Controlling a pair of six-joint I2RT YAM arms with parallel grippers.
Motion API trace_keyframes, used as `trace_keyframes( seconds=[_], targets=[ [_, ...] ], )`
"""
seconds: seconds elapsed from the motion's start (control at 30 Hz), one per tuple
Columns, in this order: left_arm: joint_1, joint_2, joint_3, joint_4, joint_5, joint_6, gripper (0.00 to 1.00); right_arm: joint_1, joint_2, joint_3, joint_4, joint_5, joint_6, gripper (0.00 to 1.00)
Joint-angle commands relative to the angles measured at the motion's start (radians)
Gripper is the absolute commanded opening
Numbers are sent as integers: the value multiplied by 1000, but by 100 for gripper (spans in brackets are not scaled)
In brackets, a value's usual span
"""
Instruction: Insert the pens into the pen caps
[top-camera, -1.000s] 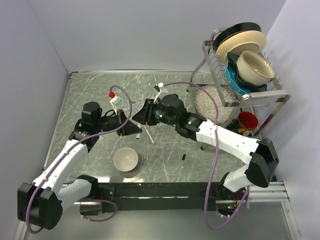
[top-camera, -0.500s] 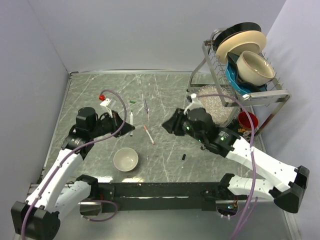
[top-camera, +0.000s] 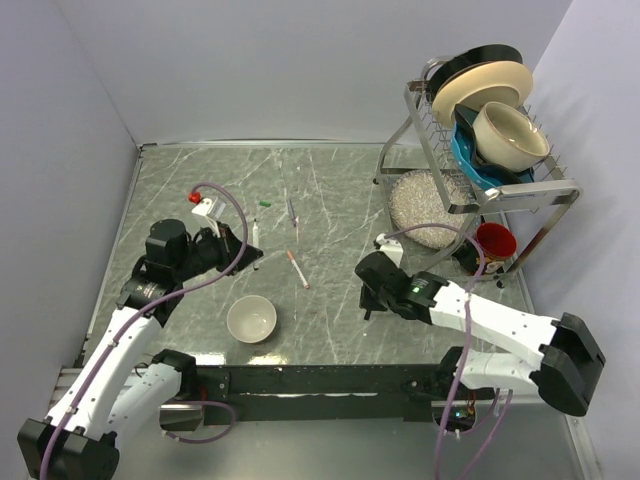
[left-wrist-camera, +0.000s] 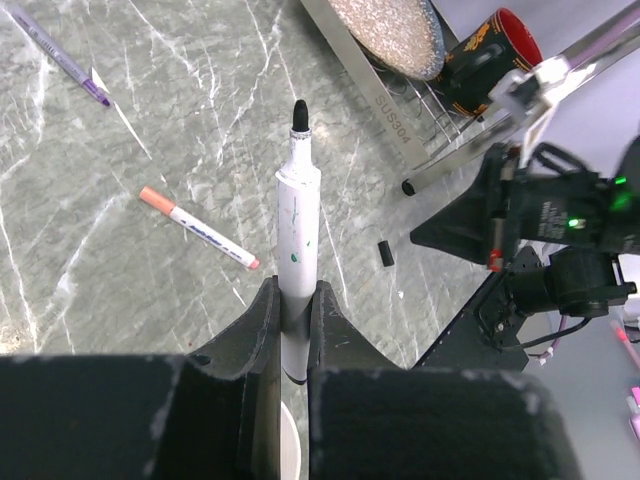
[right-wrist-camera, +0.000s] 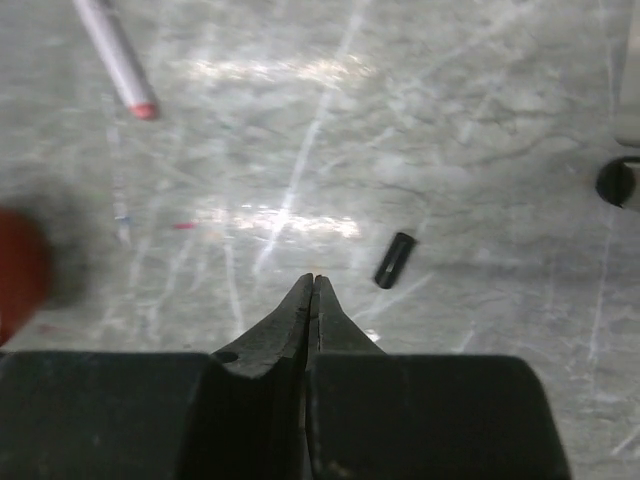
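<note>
My left gripper (left-wrist-camera: 293, 290) is shut on a white pen (left-wrist-camera: 297, 215) whose bare black tip points away from the wrist. In the top view this gripper (top-camera: 243, 250) holds the pen (top-camera: 256, 240) over the left middle of the table. A second pen (top-camera: 297, 268) with an orange-red end (left-wrist-camera: 155, 196) lies flat in the middle, and a purple-tinted one (top-camera: 292, 212) lies farther back. A green cap (top-camera: 265, 203) rests behind them. My right gripper (right-wrist-camera: 313, 280) is shut and empty, low over the table, with the black cap (right-wrist-camera: 395, 260) lying just right of its tips.
A white bowl (top-camera: 251, 319) stands near the front left. At the back right a dish rack (top-camera: 500, 185) holds bowls and plates, with a plate of white grains (top-camera: 420, 205) and a red mug (top-camera: 493, 241) under it. A blurred red shape (right-wrist-camera: 20, 275) sits at the right wrist view's left edge.
The right gripper has pulled away from the left one to the near right, come down by the black cap, and closed. The left gripper has drawn back to the left, still holding its pen.
</note>
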Motion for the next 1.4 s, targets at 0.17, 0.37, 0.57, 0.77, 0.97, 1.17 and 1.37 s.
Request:
trace_keyframes(
  seconds=[0.17, 0.37, 0.57, 0.77, 0.97, 1.17, 1.37],
  targets=[
    [-4, 17, 26, 13, -14, 11, 1, -1, 115, -50, -8, 71, 49, 0],
    [-4, 23, 26, 10, -17, 12, 1, -1, 127, -57, -27, 90, 54, 0],
    [-4, 24, 28, 8, -17, 14, 1, -1, 199, -70, 36, 59, 55, 0],
    [-4, 25, 29, 8, -20, 15, 1, -1, 247, -69, 64, 68, 61, 0],
    [-4, 19, 26, 10, -22, 12, 1, -1, 187, -47, 26, 89, 116, 11],
    [-4, 16, 26, 13, -20, 11, 1, -2, 201, 31, 62, 68, 153, 18],
    [-4, -15, 25, 8, -52, 9, 1, -4, 311, 176, 101, 51, 218, 34]
  ],
)
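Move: Just back and to the right of the right fingertips, about 2 cm back, 3 cm right and 8 cm below, the black pen cap lies on the table. The orange-ended marker lies some 13 cm left of that hand and 8 cm farther out, and the rack foot about 12 cm to its right and 2 cm ahead. From the left hand the cap is roughly 25 cm right, 6 cm back and 22 cm down. Sinking about 8 cm with its fingers shut, the right hand eases a little right and back onto the black cap, its wrist tilting some 15 degrees. It pauses low, then swings left, up and forward by about 4 cm each way, fingers parting to roughly a quarter open, towards the cap's new place beside the marker. ##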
